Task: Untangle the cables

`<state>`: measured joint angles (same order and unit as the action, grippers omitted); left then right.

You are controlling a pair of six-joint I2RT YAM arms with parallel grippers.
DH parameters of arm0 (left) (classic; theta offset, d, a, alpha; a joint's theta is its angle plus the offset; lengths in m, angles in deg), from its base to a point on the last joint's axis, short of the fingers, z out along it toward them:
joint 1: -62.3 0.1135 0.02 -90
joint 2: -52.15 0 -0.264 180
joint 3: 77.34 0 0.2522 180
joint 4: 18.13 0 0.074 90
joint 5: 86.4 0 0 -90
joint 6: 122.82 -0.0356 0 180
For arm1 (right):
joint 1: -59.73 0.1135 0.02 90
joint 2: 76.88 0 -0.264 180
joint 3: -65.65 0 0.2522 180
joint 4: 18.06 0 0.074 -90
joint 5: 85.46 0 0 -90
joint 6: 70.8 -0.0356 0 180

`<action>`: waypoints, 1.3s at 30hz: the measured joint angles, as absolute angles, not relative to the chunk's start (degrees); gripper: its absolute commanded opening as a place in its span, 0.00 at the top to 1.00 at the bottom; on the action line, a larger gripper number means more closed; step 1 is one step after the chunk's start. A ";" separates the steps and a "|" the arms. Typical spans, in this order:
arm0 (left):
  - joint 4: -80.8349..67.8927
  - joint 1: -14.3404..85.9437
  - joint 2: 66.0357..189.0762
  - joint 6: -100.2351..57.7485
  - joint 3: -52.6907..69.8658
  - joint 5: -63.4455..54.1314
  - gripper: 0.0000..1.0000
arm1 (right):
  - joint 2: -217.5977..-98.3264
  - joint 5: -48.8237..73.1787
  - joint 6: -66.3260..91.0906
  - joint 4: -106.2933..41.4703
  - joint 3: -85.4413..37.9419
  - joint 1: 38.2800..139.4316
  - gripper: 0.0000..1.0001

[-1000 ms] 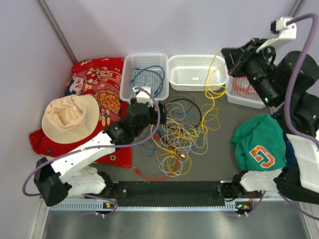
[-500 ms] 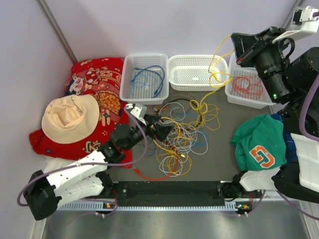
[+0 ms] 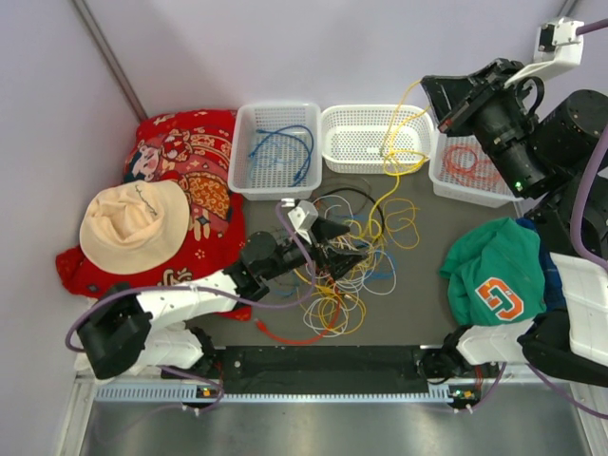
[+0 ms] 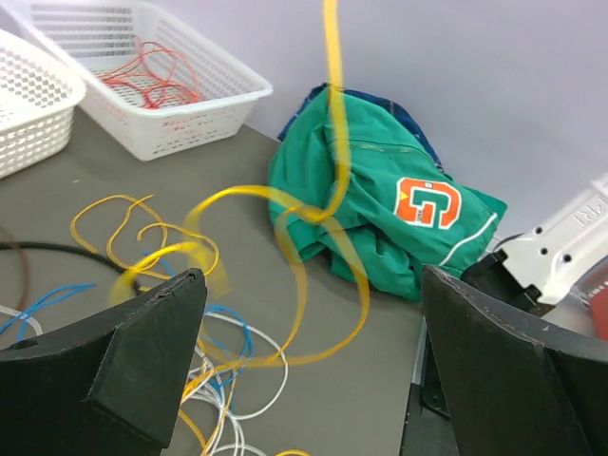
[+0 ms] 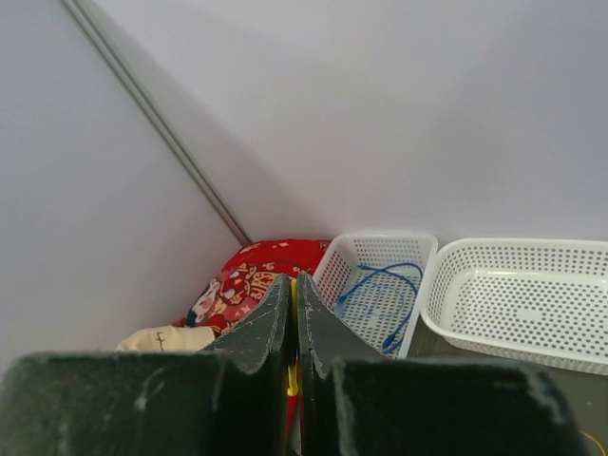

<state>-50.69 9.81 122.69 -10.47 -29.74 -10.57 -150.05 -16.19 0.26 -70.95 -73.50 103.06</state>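
Note:
A tangle of yellow, white, blue and black cables [image 3: 347, 261] lies on the grey table, with a red-orange cable [image 3: 290, 337] at its near edge. My right gripper [image 3: 445, 100] is raised at the back right and shut on a yellow cable [image 3: 389, 157] that hangs down to the pile; the cable shows between its jaws [image 5: 294, 375]. The same yellow cable [image 4: 332, 204] crosses the left wrist view, blurred. My left gripper [image 3: 334, 239] is open and well above the tangle.
Three white baskets stand at the back: the left one [image 3: 275, 150] holds a blue cable, the middle one [image 3: 366, 142] is empty, the right one [image 3: 465, 171] holds a red-orange cable. Red cloth and hat [image 3: 142, 223] left, green shirt [image 3: 499, 275] right.
My left gripper has moved right, from beside the left basket to above the tangle. My right gripper has barely moved and still holds the yellow cable.

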 measured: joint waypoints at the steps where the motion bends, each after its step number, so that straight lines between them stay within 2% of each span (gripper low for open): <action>1: -51.59 9.22 124.14 -10.56 -28.93 -11.09 0.01 | -150.05 -15.78 -0.09 -71.21 -73.50 103.06 1.00; 6: -55.30 7.80 129.38 -11.35 -26.39 -13.13 0.01 | -150.00 -14.69 -1.03 -72.04 -73.50 103.06 1.00; 8: -56.27 7.58 131.98 -11.94 -25.23 -13.54 0.08 | -150.00 -14.42 -1.38 -72.15 -73.50 103.06 1.00; 9: -56.62 7.52 133.10 -12.05 -24.82 -13.52 0.18 | -150.00 -14.23 -1.49 -72.15 -73.50 103.06 1.00; 12: -56.99 7.45 136.94 -13.03 -23.62 -13.48 0.39 | -150.00 -13.92 -1.62 -72.20 -73.50 103.06 1.00; 13: -56.92 7.45 137.64 -13.34 -23.55 -13.48 0.62 | -149.98 -13.88 -1.62 -72.20 -73.50 103.06 1.00; 16: -56.16 7.49 138.95 -14.45 -23.57 -13.50 1.00 | -149.68 -13.83 -1.53 -72.52 -73.50 103.06 1.00; 24: -49.64 7.49 136.20 -16.53 -25.95 -8.65 1.00 | -147.86 -14.25 -1.34 -72.70 -73.50 103.06 1.00; 31: -24.81 8.83 130.39 -14.02 -25.43 10.59 1.00 | -146.73 -17.05 0.65 -71.61 -73.02 103.06 1.00; 34: -14.28 14.25 130.17 -10.12 -24.88 14.57 1.00 | -146.29 -18.75 1.81 -70.45 -73.02 103.06 1.00; 39: -0.82 28.11 131.00 -3.83 -24.45 14.92 1.00 | -144.76 -21.94 3.82 -68.26 -73.04 103.06 1.00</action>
<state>-0.82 28.11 131.00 -3.83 -24.45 14.92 -144.76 -21.94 3.82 -68.26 -73.04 103.06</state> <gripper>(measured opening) 0.012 0.011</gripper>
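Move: The yellow strand hanging from the right hand is about 5 cm to the right of the open left fingers, 1 cm ahead and near their height. From the left hand, the cable pile lies some 25 cm below, 2 cm left and 1 cm ahead; the black cable is equally low, 9 cm right and 15 cm ahead. From the right hand, the strand's part nearest the left fingers is 4 cm back, 2 cm left and 38 cm down. The left hand reaches about 5 cm right with fingers open, dips and shuts them on the hanging yellow strand, then sweeps it back left some 22 cm while sinking and pushing forward towards the pile's left edge, the fingers swinging round from pointing right to forward and down. High up, the right hand keeps its pinch on the yellow cable, nearly still at first, then eases about 5 cm right, slightly up and back. ##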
